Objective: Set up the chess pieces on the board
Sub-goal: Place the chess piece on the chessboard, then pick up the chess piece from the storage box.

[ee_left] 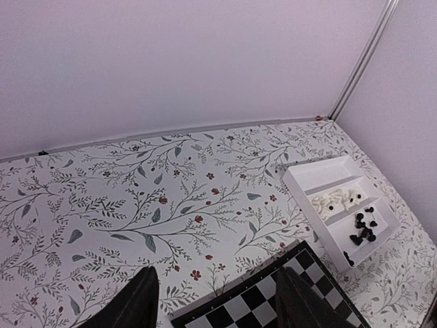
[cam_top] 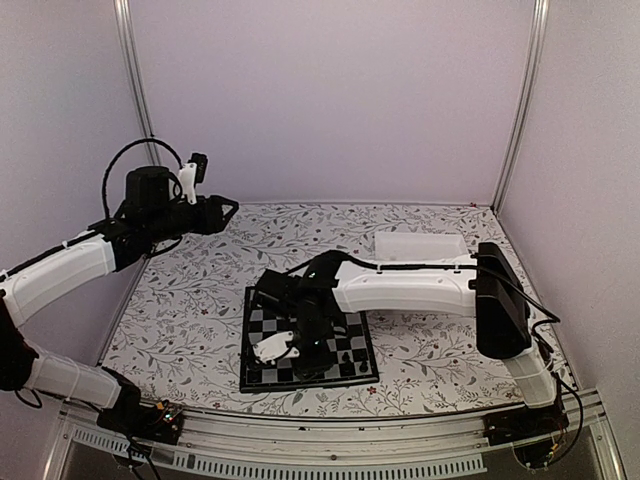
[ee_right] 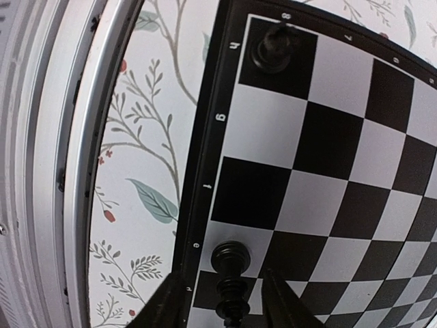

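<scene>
The board [cam_top: 246, 340] lies in front of the arms. My right gripper [ee_right: 222, 301] hangs low over its edge, open. A black chess piece [ee_right: 231, 273] stands on an edge square between the fingers, with a gap on each side. Another black piece [ee_right: 275, 49] stands on the corner square further along the same edge. In the top view my right gripper [cam_top: 300, 345] covers the board's middle, and black pieces [cam_top: 345, 356] show beside it. My left gripper [cam_top: 228, 208] is raised at the far left, open and empty. Its fingers [ee_left: 140, 304] frame the board's far corner [ee_left: 252, 307].
A white tray [ee_left: 311, 179] lies at the back right of the floral tablecloth, holding white pieces [ee_left: 338, 200] and black pieces [ee_left: 364, 229] in separate compartments. The table's metal front rail [ee_right: 75, 171] runs close beside the board's edge. Walls enclose the table on three sides.
</scene>
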Robot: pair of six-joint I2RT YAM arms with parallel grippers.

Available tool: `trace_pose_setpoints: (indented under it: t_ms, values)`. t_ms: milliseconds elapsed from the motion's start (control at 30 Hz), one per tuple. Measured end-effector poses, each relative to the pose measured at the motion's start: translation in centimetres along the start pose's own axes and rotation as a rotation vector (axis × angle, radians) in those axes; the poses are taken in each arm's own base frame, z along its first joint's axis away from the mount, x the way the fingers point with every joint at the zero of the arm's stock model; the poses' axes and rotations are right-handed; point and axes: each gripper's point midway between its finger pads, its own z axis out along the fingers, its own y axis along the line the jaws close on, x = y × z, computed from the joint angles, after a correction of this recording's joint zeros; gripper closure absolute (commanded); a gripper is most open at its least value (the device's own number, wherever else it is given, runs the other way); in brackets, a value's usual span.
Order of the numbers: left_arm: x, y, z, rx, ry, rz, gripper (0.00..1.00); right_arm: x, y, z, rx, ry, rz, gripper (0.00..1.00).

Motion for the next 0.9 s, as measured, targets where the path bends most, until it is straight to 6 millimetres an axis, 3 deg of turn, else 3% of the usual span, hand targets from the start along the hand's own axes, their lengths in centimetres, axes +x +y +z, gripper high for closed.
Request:
trace_pose_setpoints:
  t_ms: [133, 200, 233, 267, 300, 400, 567, 667, 767, 900]
  values:
    - [0.2, 0.0, 0.1, 0.000, 0.006, 0.000, 0.39, -0.4, -0.2, -1.0, 0.009, -0.017, -0.002, 0.40]
    - [0.3, 0.0, 0.3, 0.004, 0.011, -0.001, 0.38, -0.3, -0.8, -2.4, 0.033, -0.037, 0.003, 0.35]
    - [0.4, -0.1, 0.3, 0.008, 0.013, -0.001, 0.30, -0.3, -1.2, -3.6, 0.052, -0.054, 0.009, 0.30]
    - [0.5, -0.2, 0.3, 0.017, 0.016, 0.000, 0.05, -0.4, -1.6, -4.9, 0.074, -0.076, 0.013, 0.11]
    - [0.4, -0.4, 0.3, 0.026, 0.016, 0.000, 0.01, -0.4, -2.2, -6.6, 0.105, -0.102, 0.021, 0.02]
    - [0.2, -0.9, 0.3, 0.058, 0.002, 0.003, 0.01, 0.5, -4.8, -12.9, 0.233, -0.196, 0.065, 0.01]
    - [0.0, -2.1, 0.1, 0.125, -0.018, -0.006, 0.01, 5.9, -9.2, -23.2, 0.430, -0.342, 0.220, 0.01]
    - [-0.2, -3.1, -0.1, 0.160, -0.031, 0.016, 0.01, 10.6, -10.9, -26.8, 0.555, -0.350, 0.328, 0.01]
    - [-0.7, -4.5, -0.7, 0.177, -0.057, 0.058, 0.01, 14.2, -10.6, -26.3, 0.612, -0.292, 0.395, 0.01]
    - [-2.0, -6.7, -1.5, 0.199, -0.100, 0.116, 0.01, 17.2, -8.2, -21.7, 0.570, -0.229, 0.390, 0.01]
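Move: My right hand has already loosened over the piece just stood at the board's near edge, which is right below, some 2 cm down. The black pieces in the tray lie about 19 cm ahead and 27 cm to the right, roughly 4 cm lower; the tray's white pieces are about 6 cm beyond them and 3 cm further left. The corner piece stands 10 cm to my right hand's left, level with it. From my left hand the black pieces are about 37 cm right, 5 cm back and 26 cm below. I lift my right hand quickly off the placed piece, some 24 cm up while swinging forward, then sweep right towards the tray and begin sinking, ending about 15 cm ahead and 17 cm right. Its fingers open wide, tilting out forward and left as the hand turns clockwise. My left hand also opens fully, drifting right, up and slightly back. ##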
